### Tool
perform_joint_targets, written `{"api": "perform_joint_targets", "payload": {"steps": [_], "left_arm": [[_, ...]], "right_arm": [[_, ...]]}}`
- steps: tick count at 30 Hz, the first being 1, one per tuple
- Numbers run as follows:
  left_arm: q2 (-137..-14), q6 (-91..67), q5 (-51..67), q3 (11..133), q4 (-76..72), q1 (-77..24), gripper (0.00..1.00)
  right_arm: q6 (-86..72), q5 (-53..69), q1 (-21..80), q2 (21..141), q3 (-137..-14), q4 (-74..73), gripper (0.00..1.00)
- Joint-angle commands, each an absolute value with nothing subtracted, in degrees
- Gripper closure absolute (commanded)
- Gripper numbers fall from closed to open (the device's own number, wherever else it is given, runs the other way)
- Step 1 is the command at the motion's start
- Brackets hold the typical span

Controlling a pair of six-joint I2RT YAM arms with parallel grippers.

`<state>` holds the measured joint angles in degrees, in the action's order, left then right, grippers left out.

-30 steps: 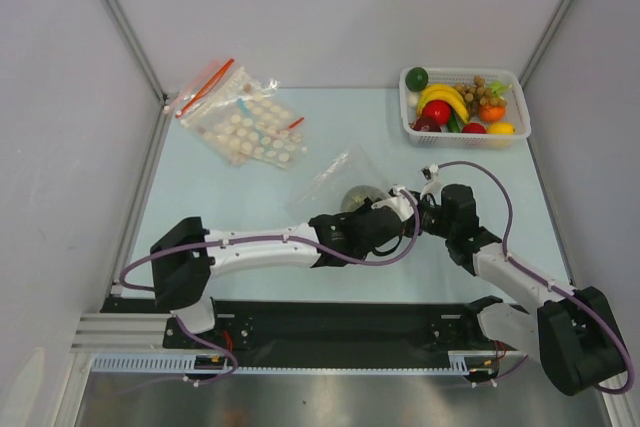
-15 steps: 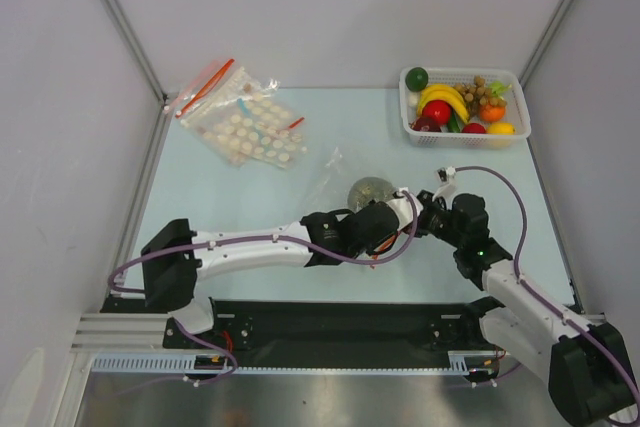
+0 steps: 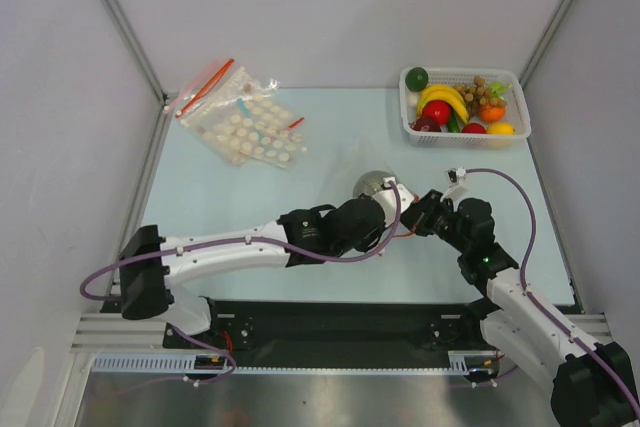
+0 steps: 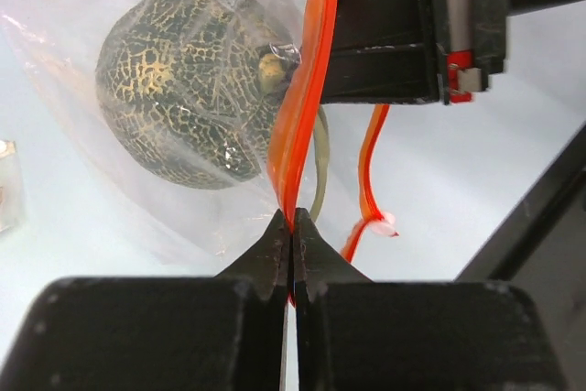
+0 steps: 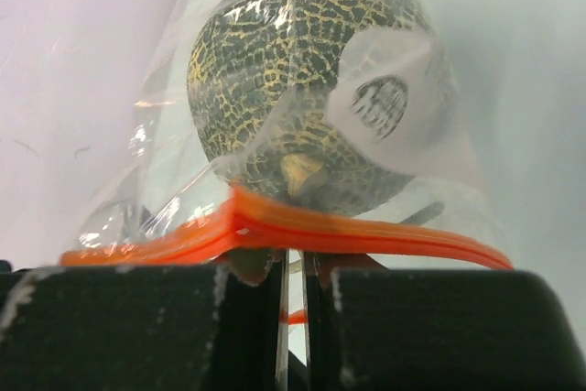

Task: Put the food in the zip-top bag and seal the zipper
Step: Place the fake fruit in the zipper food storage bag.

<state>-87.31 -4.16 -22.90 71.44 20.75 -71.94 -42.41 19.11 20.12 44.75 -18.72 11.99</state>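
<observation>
The zip-top bag (image 3: 352, 162) is held up between both grippers, and a rough grey-green ball (image 3: 375, 185) of the food sits inside it. In the left wrist view my left gripper (image 4: 291, 224) is shut on the red zipper (image 4: 298, 125), with the ball (image 4: 183, 80) behind the plastic. My right gripper (image 5: 293, 263) is shut on the same zipper (image 5: 366, 240), just under the ball (image 5: 302, 89). From above, the left gripper (image 3: 398, 203) and right gripper (image 3: 424, 215) meet at the bag's mouth. A shiny red fruit (image 3: 436, 112) and a dark green ball (image 3: 417, 77) lie in the basket.
A white basket (image 3: 512, 77) at the back right holds bananas (image 3: 445, 97), a grape bunch and other toy produce. Clear bags patterned with pale discs (image 3: 250, 125) lie at the back left. Frame posts rise along both sides.
Both grippers and the bag with the ball have shifted right and a little farther from the bases. The left arm's elbow has moved left and the right arm has drawn back.
</observation>
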Motion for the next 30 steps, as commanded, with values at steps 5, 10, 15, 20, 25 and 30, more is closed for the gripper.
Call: {"api": "perform_joint_targets", "payload": {"steps": [5, 10, 15, 20, 25, 30], "left_arm": [[-80.77, -6.5, -10.05, 70.49, 18.63, -72.16, 1.0], [-77.27, -9.39, -4.92, 70.05, 16.71, -72.07, 1.0], [-73.31, -15.63, 2.32, 66.02, 15.47, -63.15, 1.0], [-71.55, -20.47, 4.48, 68.54, 17.83, -57.22, 1.0], [-68.74, -25.39, 10.28, 68.3, 15.39, -52.21, 1.0], [-65.22, -27.86, 7.48, 64.69, 10.64, -48.52, 1.0]], "right_arm": [[-40.52, 18.02, 22.58, 42.54, -19.33, 16.34, 0.99], [-35.6, 11.53, 31.19, 42.1, -21.7, 14.94, 0.59], [-30.25, 7.22, 39.01, 41.31, -24.95, 11.34, 0.36], [-27.07, 0.88, 44.47, 37.54, -27.51, 6.51, 0.36], [-22.86, -1.74, 44.56, 35.42, -32.93, 1.87, 0.37], [-20.48, -10.35, 43.86, 38.57, -41.38, -5.09, 0.41]]}}
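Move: The melon in the clear bag lies just ahead of the right hand's nearly shut fingers, about 6 cm forward, 6 cm left and 3 cm below them. From the left hand, which still pinches the orange zipper edge, the melon is about 8 cm ahead, 2 cm left and 6 cm down. The fruit basket stands some 26 cm ahead and 13 cm right of the right hand; the filled bag lies roughly 25 cm ahead and 31 cm left of the left hand. Left and back by some 6 cm each way, the right hand spreads its fingers wide at the bag's mouth, then climbs about 12 cm in all, easing forward and right as its fingers tip up. The left hand keeps its pinch on the zipper edge, draws back about 4 cm, then swings forward and left while rising 9 cm in all, its left side rolling down some 30 degrees. ##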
